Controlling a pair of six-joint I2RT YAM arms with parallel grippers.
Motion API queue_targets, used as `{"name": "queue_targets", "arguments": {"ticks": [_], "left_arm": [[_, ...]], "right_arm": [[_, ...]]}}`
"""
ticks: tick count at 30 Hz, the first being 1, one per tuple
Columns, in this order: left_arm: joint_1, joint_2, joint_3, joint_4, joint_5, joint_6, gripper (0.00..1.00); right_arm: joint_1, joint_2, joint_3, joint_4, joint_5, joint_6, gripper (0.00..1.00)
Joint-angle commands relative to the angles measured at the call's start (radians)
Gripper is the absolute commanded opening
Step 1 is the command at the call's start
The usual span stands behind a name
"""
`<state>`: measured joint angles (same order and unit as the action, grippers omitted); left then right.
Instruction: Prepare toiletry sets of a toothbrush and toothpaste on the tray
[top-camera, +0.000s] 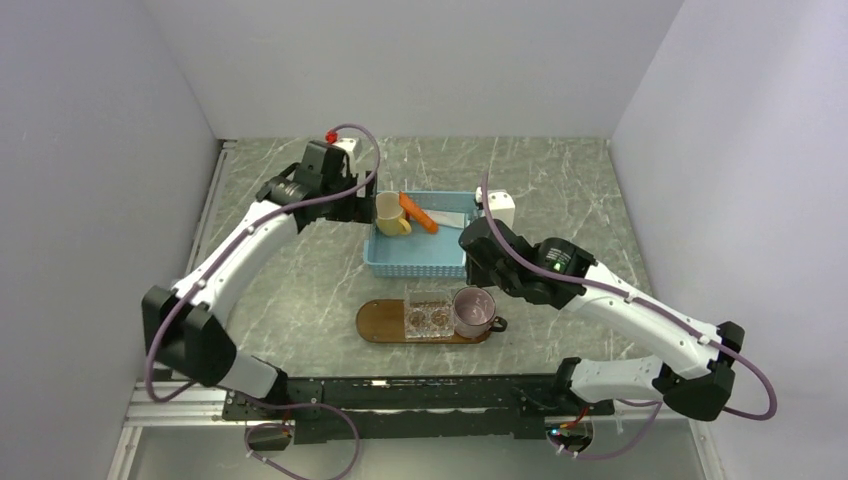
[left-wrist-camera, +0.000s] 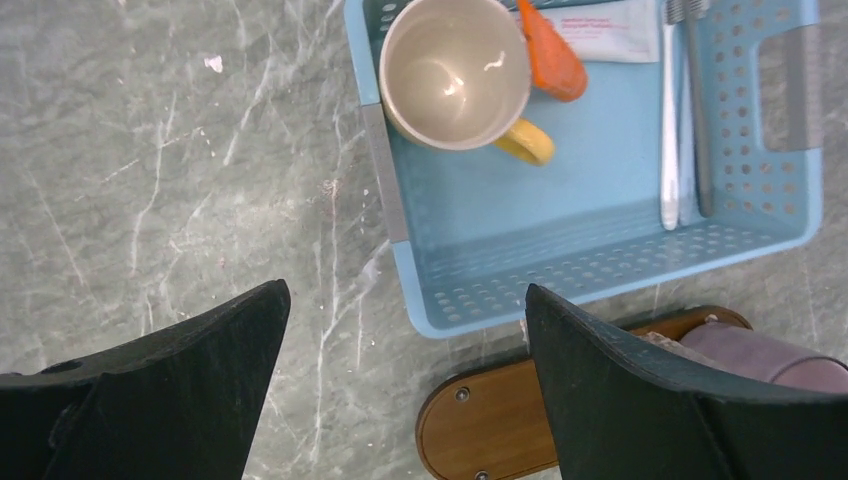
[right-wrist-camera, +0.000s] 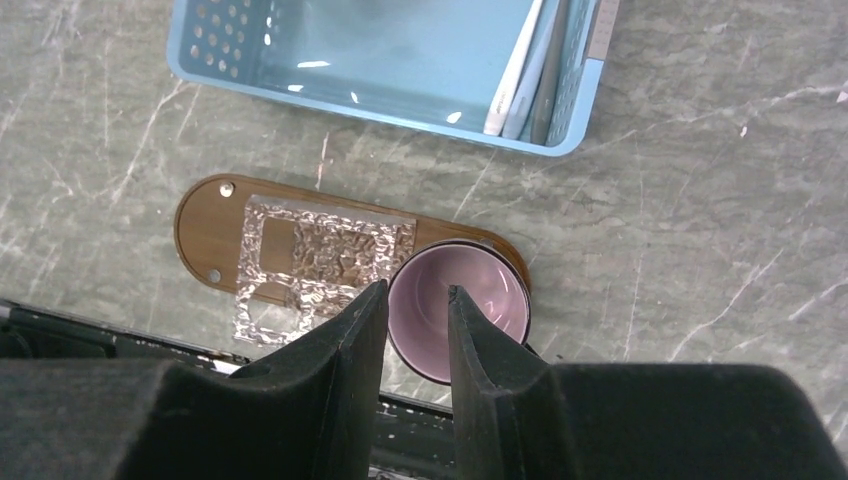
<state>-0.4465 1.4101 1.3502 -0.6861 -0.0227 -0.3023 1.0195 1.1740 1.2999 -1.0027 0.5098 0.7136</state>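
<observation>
The orange toy carrot (left-wrist-camera: 550, 55) and the white tube (left-wrist-camera: 610, 18) lie at the far end of the blue basket (left-wrist-camera: 600, 280). Three thin brushes (left-wrist-camera: 668, 120) lie along its right side and also show in the right wrist view (right-wrist-camera: 520, 70). The brown oval tray (top-camera: 380, 322) lies in front of the basket and shows in both wrist views (left-wrist-camera: 490, 420) (right-wrist-camera: 205, 225). My left gripper (left-wrist-camera: 405, 288) is wide open and empty above the basket's near left corner. My right gripper (right-wrist-camera: 417, 288) hovers over the tray's right end, its jaws a narrow gap apart and empty.
A cream mug with a yellow handle (left-wrist-camera: 455, 70) stands in the basket's far left corner. A purple mug (right-wrist-camera: 458, 310) stands on the tray's right end. A clear textured glass dish (right-wrist-camera: 320, 255) lies on the tray's middle. Grey walls stand on three sides.
</observation>
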Motion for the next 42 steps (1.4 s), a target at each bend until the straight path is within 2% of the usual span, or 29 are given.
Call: {"name": "queue_targets", "arguments": {"ticks": [1,4,8,10,17,21,26,34,42], "left_arm": [[0.030,0.105,0.082,-0.035,0.063,-0.015,0.94],[0.041,0.191,0.145,-0.054,0.073,-0.010,0.92],[0.063,0.324,0.280,-0.159,0.098,-0.046,0.79],[0.063,0.360,0.322,-0.191,0.106,-0.094,0.75],[0.063,0.378,0.307,-0.182,0.217,-0.345,0.69],[0.062,0.380,0.298,-0.213,0.200,-0.539,0.68],[0.059,0.435,0.370,-0.367,0.148,-0.710,0.53],[0.058,0.426,0.345,-0.363,0.105,-0.870,0.54],[0.054,0.472,0.386,-0.366,0.090,-0.958,0.55]], "right_arm": [[-0.007,-0.047,-0.051,0.064,-0.033,-0.042,0.31],[-0.014,-0.070,-0.092,0.083,-0.047,-0.040,0.31],[-0.021,-0.093,-0.124,0.092,-0.050,-0.033,0.30],[-0.024,-0.105,-0.142,0.100,-0.052,-0.028,0.30],[-0.035,-0.122,-0.176,0.126,-0.063,-0.023,0.30],[-0.036,-0.139,-0.197,0.140,-0.068,-0.024,0.30],[-0.038,-0.148,-0.207,0.145,-0.076,-0.022,0.30],[-0.041,-0.191,-0.227,0.151,-0.077,-0.031,0.31],[-0.044,-0.212,-0.227,0.162,-0.098,-0.052,0.31]]}}
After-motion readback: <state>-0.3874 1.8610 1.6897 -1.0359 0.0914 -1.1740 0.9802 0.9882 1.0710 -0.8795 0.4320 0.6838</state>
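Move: The yellow mug in the basket stands roughly 10 cm ahead of the open left hand, 4 cm to its right and 15 cm below. The orange packet is some 6 cm to the right of the mug and level with it; the toothpaste tube is about 11 cm right of the mug. From the right hand the yellow mug lies about 24 cm ahead, 16 cm left and 17 cm below. Left hand sinks about 7 cm and rightward towards the yellow mug, swivelling counter-clockwise, tipping downward, fingers half closing. ##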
